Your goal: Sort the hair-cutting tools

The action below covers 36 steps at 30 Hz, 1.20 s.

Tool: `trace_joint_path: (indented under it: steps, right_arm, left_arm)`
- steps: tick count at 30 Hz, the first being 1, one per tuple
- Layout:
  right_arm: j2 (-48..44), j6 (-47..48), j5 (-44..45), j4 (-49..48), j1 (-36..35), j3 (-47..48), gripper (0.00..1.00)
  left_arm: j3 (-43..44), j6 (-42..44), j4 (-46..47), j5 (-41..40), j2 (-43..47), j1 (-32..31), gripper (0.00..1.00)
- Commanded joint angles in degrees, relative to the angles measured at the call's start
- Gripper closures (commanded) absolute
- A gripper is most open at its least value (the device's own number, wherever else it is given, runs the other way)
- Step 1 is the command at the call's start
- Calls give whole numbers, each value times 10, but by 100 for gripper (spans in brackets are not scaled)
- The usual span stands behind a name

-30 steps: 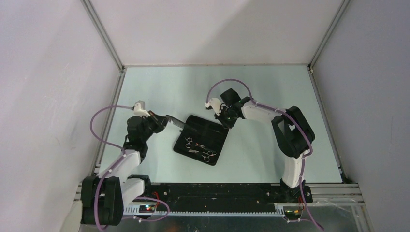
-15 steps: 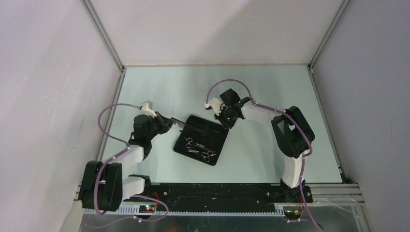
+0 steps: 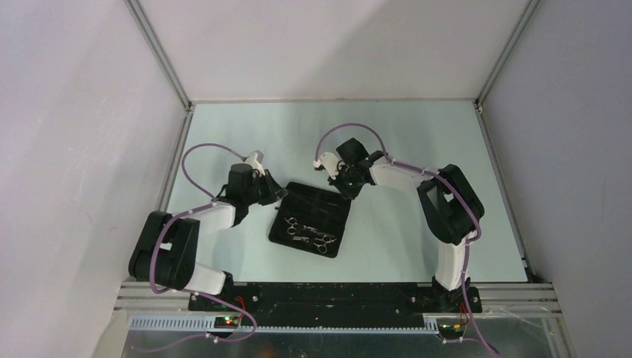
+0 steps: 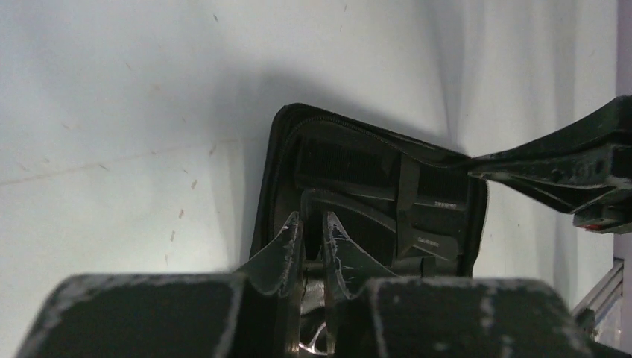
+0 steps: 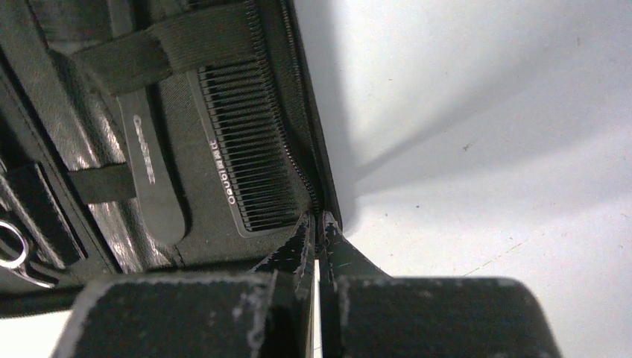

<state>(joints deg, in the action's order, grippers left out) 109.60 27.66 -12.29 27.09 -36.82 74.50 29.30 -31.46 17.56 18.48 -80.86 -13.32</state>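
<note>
A black zip case (image 3: pixel 333 203) lies open on the table. Two silver scissors (image 3: pixel 293 223) (image 3: pixel 322 241) lie in its near half. My left gripper (image 3: pixel 274 192) is at the case's far-left corner, starting to open at the end of the black comb (image 4: pixel 343 160). The comb reaches into the case along its far edge. Another comb's teeth show in the right wrist view (image 5: pixel 246 156), under an elastic strap (image 5: pixel 171 52). In the left wrist view my fingertips (image 4: pixel 313 224) stand just over the case rim (image 4: pixel 270 171). My right gripper (image 3: pixel 349 186) is shut on the case's zip edge (image 5: pixel 302 127), fingertips (image 5: pixel 317 218) pinching it.
The pale table (image 3: pixel 417 142) has metal frame rails at its left and right edges and white walls around it. The right gripper's finger (image 4: pixel 589 168) shows in the left wrist view beside the case's far corner. A scissor ring (image 5: pixel 11 250) shows at the left of the right wrist view.
My left arm has swung right and carried the comb from beside the case into its far edge. The case has shifted slightly. The right gripper has kept its hold.
</note>
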Motion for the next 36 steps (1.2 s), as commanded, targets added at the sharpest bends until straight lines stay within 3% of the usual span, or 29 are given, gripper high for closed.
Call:
trace_joint_path:
  steps: [1,6,10,15,18,23,26,31,36]
  right_arm:
    - [-11,-5,-9,-21,-9,11,100]
    - [-14,-9,-4,-23,-8,7,100]
    - [-19,-14,1,-30,-8,1,100]
    - [-27,-24,12,-34,-3,-8,100]
    - [-35,-34,11,-41,3,-17,100]
    - [-51,-49,14,-50,10,-27,100]
    - [-66,-55,25,-51,10,-31,88]
    - [-110,-67,41,-57,7,-49,60]
    - [-149,-74,62,-17,-10,-52,49]
  left_arm:
    - [18,-11,-35,12,-11,-28,83]
    - [-33,-160,56,-33,-6,-56,82]
    - [-86,-260,142,-119,16,-103,82]
    - [-117,-324,139,-228,65,-163,79]
    - [-133,-344,109,-278,110,-180,71]
    - [-139,-347,58,-286,160,-196,53]
    - [-131,-334,3,-287,194,-208,42]
    - [-109,-282,-136,-324,278,-210,22]
    - [-69,-217,-243,-341,311,-210,21]
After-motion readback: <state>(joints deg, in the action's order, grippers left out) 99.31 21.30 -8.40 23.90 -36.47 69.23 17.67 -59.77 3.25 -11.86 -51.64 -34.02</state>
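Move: The pouch lies open with its middle about 8 cm back and 7 cm right of the left hand, 3 cm lower; the comb, already laid into its far side, is centred some 5 cm right and 3 cm back. The left scissors sit about 9 cm back and 4 right, the right scissors 14 back and 10 right. The right hand already pinches the pouch's far-right corner, the pouch's middle being roughly 10 cm left and 8 back. The pouch's far-left corner is pushed back towards the base by the left fingertips, pivoting at the right hand's pinch: the left hand sinks about 2.5 cm, going back and right and turning some 20 degrees counter-clockwise, then opens wide and rises 5 cm while still drawing back. The right hand keeps its pinch, then opens, lets go of the corner and lifts about 4.5 cm. ##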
